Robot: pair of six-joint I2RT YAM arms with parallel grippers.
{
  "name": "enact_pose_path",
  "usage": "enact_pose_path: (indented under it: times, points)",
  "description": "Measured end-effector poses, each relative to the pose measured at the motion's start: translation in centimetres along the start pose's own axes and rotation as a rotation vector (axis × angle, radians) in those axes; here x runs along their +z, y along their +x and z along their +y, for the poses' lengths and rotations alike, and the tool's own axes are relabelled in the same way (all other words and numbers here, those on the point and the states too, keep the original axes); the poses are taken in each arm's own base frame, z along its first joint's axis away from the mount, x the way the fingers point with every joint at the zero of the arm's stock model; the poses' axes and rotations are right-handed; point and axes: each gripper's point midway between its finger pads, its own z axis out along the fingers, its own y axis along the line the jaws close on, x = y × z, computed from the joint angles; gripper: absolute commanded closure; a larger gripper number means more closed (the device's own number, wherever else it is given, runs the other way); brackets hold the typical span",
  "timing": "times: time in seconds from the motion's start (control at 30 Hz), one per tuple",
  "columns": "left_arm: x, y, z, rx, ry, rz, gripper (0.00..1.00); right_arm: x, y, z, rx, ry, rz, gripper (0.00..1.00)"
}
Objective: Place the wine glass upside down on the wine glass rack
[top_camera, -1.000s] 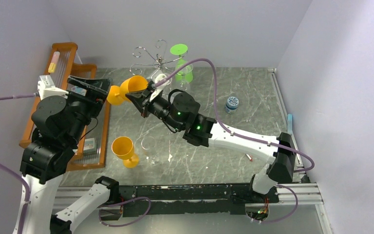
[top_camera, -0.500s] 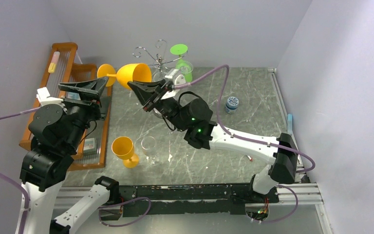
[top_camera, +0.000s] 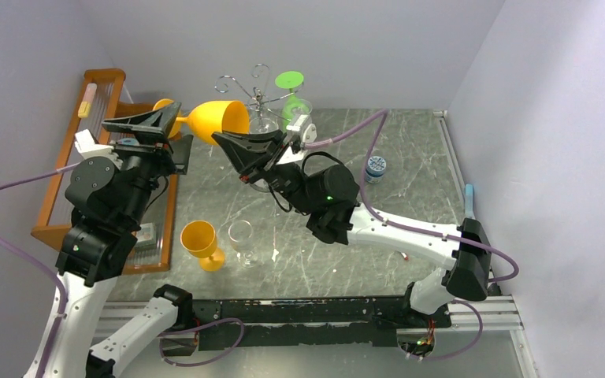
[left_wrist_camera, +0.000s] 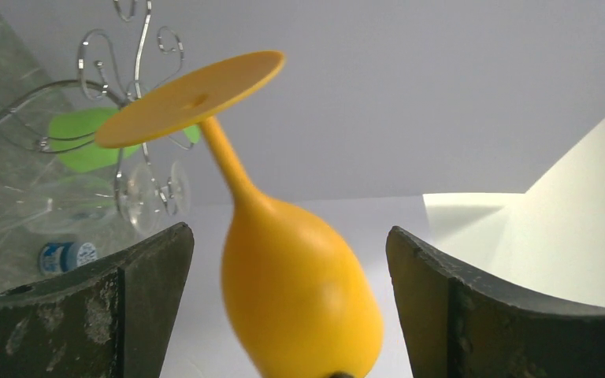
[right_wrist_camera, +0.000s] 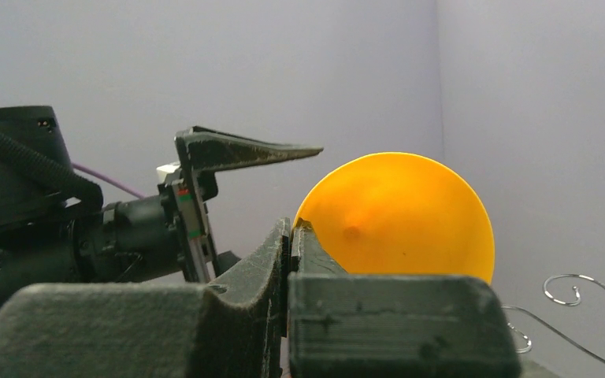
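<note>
The orange wine glass [top_camera: 219,118] is held in the air, lying on its side, foot [top_camera: 161,105] pointing left. My right gripper [top_camera: 224,142] is shut on the rim of its bowl; the right wrist view shows the pinch [right_wrist_camera: 293,230] and the orange bowl [right_wrist_camera: 398,216]. My left gripper [top_camera: 169,127] is open with the glass bowl [left_wrist_camera: 295,291] between its fingers [left_wrist_camera: 138,291], apart from both. The chrome wine glass rack [top_camera: 258,96] stands just behind the glass; its curled arms show in the left wrist view [left_wrist_camera: 138,47].
A green glass [top_camera: 291,94] and a clear glass hang on the rack. A second orange glass [top_camera: 202,241] and a clear glass [top_camera: 241,236] stand on the table. A wooden slatted rack [top_camera: 98,98] lies at left, a small blue jar [top_camera: 376,167] at right.
The glass has risen and moved back toward the rack in my right gripper. My left gripper has risen with it and stays open around it.
</note>
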Motion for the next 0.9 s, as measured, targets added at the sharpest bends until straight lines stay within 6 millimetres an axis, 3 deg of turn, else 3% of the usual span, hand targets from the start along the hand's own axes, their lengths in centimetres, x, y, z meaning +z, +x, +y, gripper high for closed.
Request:
enact_pose_path:
  times: [0.17,0.43,0.63,0.77,0.9]
  points:
    - [0.7,0.2,-0.8,-0.04,0.033,-0.001,0.18,-0.1,0.1,0.5,0.016,-0.024,0.002,1.0]
    - [1.8,0.3,-0.1,-0.093,0.017,-0.012,0.44,-0.3,0.2,0.9,0.033,-0.045,-0.004,1.0]
    - [2.0,-0.7,0.1,-0.102,0.018,-0.068,0.71,-0.3,0.0,1.1,0.041,-0.056,-0.015,1.0]
    - [1.5,-1.5,-0.3,-0.106,0.039,-0.101,0.93,-0.5,-0.3,1.3,0.051,-0.065,-0.028,1.0]
    - [1.3,-2.1,-1.0,-0.12,0.073,-0.127,0.95,-0.7,-0.2,1.5,0.065,-0.073,-0.028,1.0]
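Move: The orange wine glass lies sideways in the air, foot to the left. Its stem is about 3 cm ahead and 2 cm left of the open left gripper, nearly level with it. The right fingertips, shut on the glass's rim, are some 7 cm right of the left gripper, and the stem is about 9 cm left of them and 3 cm ahead. The rack's hub stands roughly 15 cm right of the left gripper, 9 cm ahead and 10 cm lower. Close the left gripper from wide open onto the orange glass's stem: ease it forward about 2 cm, then left about 2 cm and slightly up, rolling its left side down a little, until the fingers pinch the stem between foot and bowl. Meanwhile keep the right fingers shut on the rim and bring that hand back some 1.5 cm. ##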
